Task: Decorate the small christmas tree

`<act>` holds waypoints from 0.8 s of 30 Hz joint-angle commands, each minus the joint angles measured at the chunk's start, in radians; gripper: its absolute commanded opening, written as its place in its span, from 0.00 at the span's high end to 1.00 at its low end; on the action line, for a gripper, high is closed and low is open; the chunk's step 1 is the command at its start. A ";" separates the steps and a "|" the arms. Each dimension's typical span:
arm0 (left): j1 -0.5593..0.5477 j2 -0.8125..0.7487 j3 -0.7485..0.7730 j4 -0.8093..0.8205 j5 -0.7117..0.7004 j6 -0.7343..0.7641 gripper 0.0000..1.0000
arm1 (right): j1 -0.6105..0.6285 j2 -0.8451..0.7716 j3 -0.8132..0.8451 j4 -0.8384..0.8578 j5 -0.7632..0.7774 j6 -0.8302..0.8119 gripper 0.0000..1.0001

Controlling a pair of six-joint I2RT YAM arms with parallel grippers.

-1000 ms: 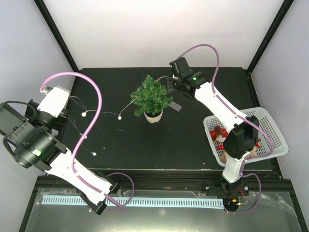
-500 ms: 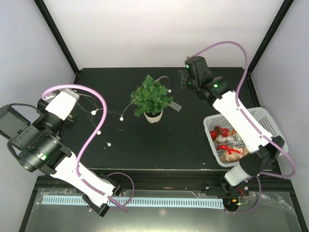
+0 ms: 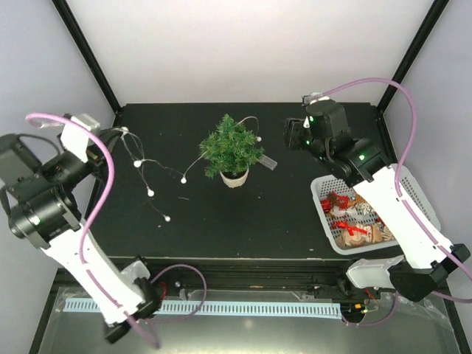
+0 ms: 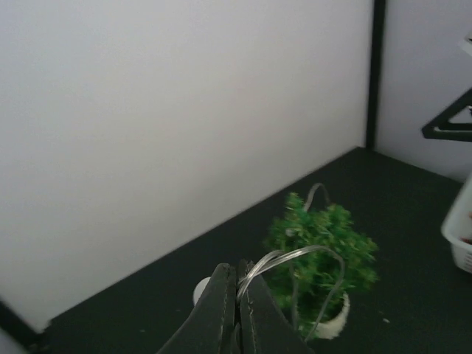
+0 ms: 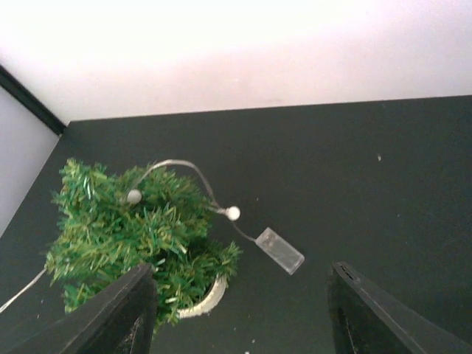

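Observation:
The small christmas tree [image 3: 231,147] stands in its white pot [image 3: 234,178] mid-table. A thin light string [image 3: 151,192] with white beads runs from my left gripper [image 3: 118,133] across the mat and over the treetop to a clear battery box [image 3: 268,161] lying right of the pot. In the left wrist view my left gripper [image 4: 237,276] is shut on the wire [image 4: 295,255], held above the table, with the tree [image 4: 324,247] beyond. My right gripper [image 5: 242,271] is open and empty, up and to the right of the tree [image 5: 133,228], looking down on the battery box [image 5: 280,251].
A white basket [image 3: 413,184] holding red and brown ornaments [image 3: 352,219] sits at the right table edge; its rim [image 4: 459,237] shows in the left wrist view. Black frame posts stand at the back corners. Loose beads on the wire dangle over the left half of the mat.
My right gripper opened wider and drew back rightward from the tree. My left arm swung toward the back right, pulling the light string with it.

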 commanded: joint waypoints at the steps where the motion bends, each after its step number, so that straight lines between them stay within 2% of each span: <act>1: -0.301 0.094 0.041 -0.060 -0.336 -0.037 0.98 | 0.029 -0.040 -0.026 -0.044 -0.037 -0.014 0.36; 6: -0.454 0.187 0.042 -0.104 -0.401 -0.062 0.98 | 0.086 -0.092 -0.056 -0.067 -0.075 -0.029 0.36; 12: -0.691 0.260 0.033 -0.157 -0.626 -0.027 0.98 | 0.222 -0.143 -0.090 -0.093 -0.110 -0.021 0.37; 18: -0.784 0.424 0.197 -0.397 -0.683 0.064 0.98 | 0.345 -0.154 -0.139 -0.115 -0.130 0.024 0.38; 21: -0.816 0.435 0.189 -0.408 -0.785 0.071 0.98 | 0.366 -0.168 -0.167 -0.118 -0.127 0.050 0.38; 24: -0.897 0.393 0.119 -0.408 -0.912 0.127 0.98 | 0.369 -0.179 -0.176 -0.129 -0.120 0.065 0.38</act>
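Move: The left hand holds the light string high up; the small christmas tree stands about 22 cm ahead of it, 22 cm to its right and nearly 40 cm below. A string bulb lies some 21 cm ahead of the left hand, 6 cm to its right and 51 cm down. From the empty right hand the tree is about 8 cm ahead, 14 cm left and 26 cm below, and the clear battery box 14 cm ahead, 3 cm left and 37 cm below. Down and forward, drifting right, the left hand swings towards the tree, sinking some 14 cm while its fingers tip down by about 40 degrees and keep their pinch on the light string. The right hand, open and empty, draws back about 13 cm and leftward, then sinks a little, turning counter-clockwise to hover on the tree's near side. ##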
